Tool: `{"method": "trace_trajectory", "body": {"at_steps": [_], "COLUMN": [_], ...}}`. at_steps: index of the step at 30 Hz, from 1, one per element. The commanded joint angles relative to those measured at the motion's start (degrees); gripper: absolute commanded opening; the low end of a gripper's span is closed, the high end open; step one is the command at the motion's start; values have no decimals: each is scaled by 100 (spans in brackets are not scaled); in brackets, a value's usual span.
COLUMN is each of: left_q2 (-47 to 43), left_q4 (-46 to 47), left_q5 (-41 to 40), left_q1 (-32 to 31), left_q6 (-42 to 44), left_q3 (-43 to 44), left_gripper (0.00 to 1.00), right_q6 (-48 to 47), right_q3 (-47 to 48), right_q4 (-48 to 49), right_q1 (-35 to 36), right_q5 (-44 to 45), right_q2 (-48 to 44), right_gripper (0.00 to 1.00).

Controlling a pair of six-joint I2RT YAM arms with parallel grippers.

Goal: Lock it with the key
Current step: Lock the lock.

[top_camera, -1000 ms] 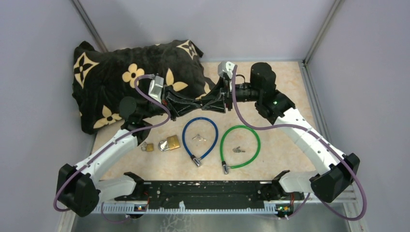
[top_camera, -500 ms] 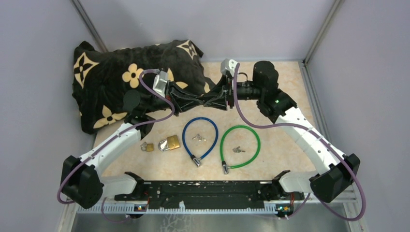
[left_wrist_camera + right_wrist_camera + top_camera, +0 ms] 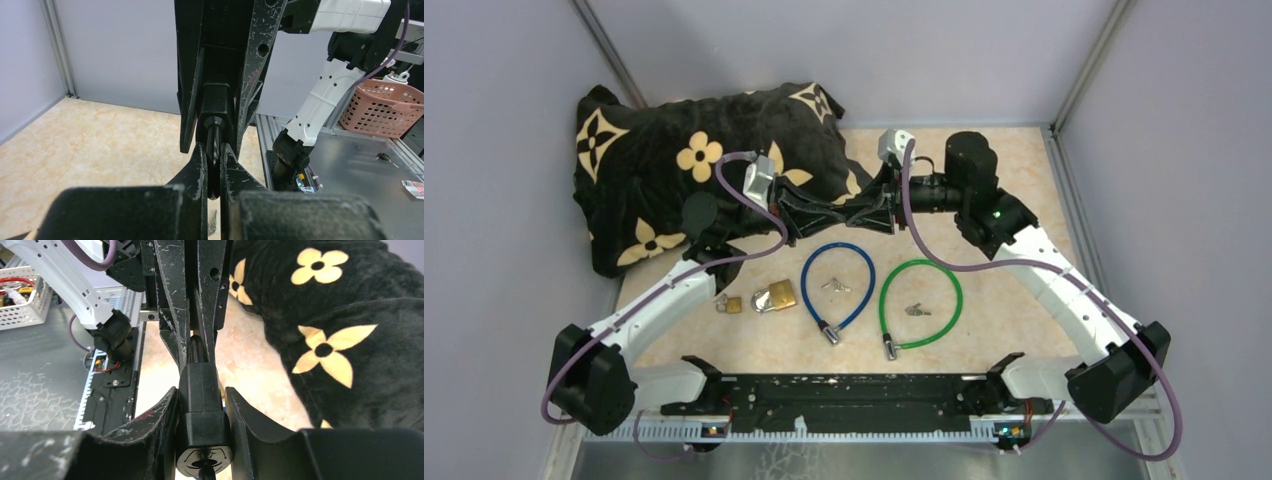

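Both arms meet in mid-air above the table's middle. My right gripper (image 3: 202,390) is shut on a black lock body (image 3: 201,415), pinched between its two fingers (image 3: 159,416). A round face with a slot points at the right wrist camera, and a dark piece sticks out of it. At the lock's far end my left gripper (image 3: 215,150) is shut on the thin black head of the key (image 3: 214,167). The key's shaft runs into the lock (image 3: 216,102). In the top view the left gripper (image 3: 827,213) and the right gripper (image 3: 860,212) stand tip to tip.
On the table below lie a blue cable lock (image 3: 808,270), a green cable lock (image 3: 956,290), a brass padlock (image 3: 775,296), a smaller padlock (image 3: 731,304) and loose keys (image 3: 834,287). A black flowered cushion (image 3: 664,170) fills the back left. Walls close three sides.
The left wrist has shifted slightly right and up, and its cable loop moved with it. Both grippers stay joined at the lock, and neither grip has changed.
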Motion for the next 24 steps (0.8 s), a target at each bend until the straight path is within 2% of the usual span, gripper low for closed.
{"method": "trace_trajectory", "body": {"at_steps": [1, 7, 8, 9, 12, 13, 14, 22, 24], "left_q2": [-63, -808, -924, -1015, -1330, -1445, -1550, -2550, -2743], "left_q4": [-227, -17, 6, 21, 25, 28, 26, -37, -43], "left_q5": [724, 165, 135, 97, -44, -48, -44, -63, -53], "left_q1": [-1398, -897, -806, -705, -361, -196, -74, 768, 942], "left_q6": [22, -124, -183, -243, -435, -502, -543, -795, -822], "left_q3": [-474, -1165, -1255, -1329, -1575, -1669, -1764, -2553, -2688], "left_gripper": [0, 0, 0, 0, 0, 0, 0, 0, 0], "right_q6": [-190, -302, -298, -283, -305, -259, -194, 176, 146], "right_q3": [8, -11, -43, -74, -106, -128, -158, -620, -676], "right_q4": [1649, 565, 477, 394, 31, -55, -109, -517, -708], "right_q1": [966, 966, 962, 966, 946, 922, 877, -68, -88], "right_q5": [192, 266, 236, 223, 140, 112, 45, -302, -146], "right_q2": [579, 408, 387, 374, 304, 259, 178, -358, -354], "right_gripper": [0, 0, 5, 16, 61, 91, 98, 98, 94]}}
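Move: The black padlock hangs between the facing hands: its body is about 4 cm to the right of the left hand, which pinches the shackle, and right between the right hand's fingers. Some 35 cm below, the blue cable lock lies about 4 cm ahead of and level sideways with the left hand. The gold padlock is about 14 cm left and 2 cm ahead of the left hand, the green cable lock about 13 cm right and 1 cm back of the right hand. The right fingers spread wide and let go of the black padlock's body, while the left keeps its pinch on the shackle. Both hands first sink and draw back together some 4 cm; then the left carries the lock further down and leftward, ending about 8 cm lower, rolling roughly 15 degrees, as the opened right hand swings right and forward, away from it, still sinking slightly. ##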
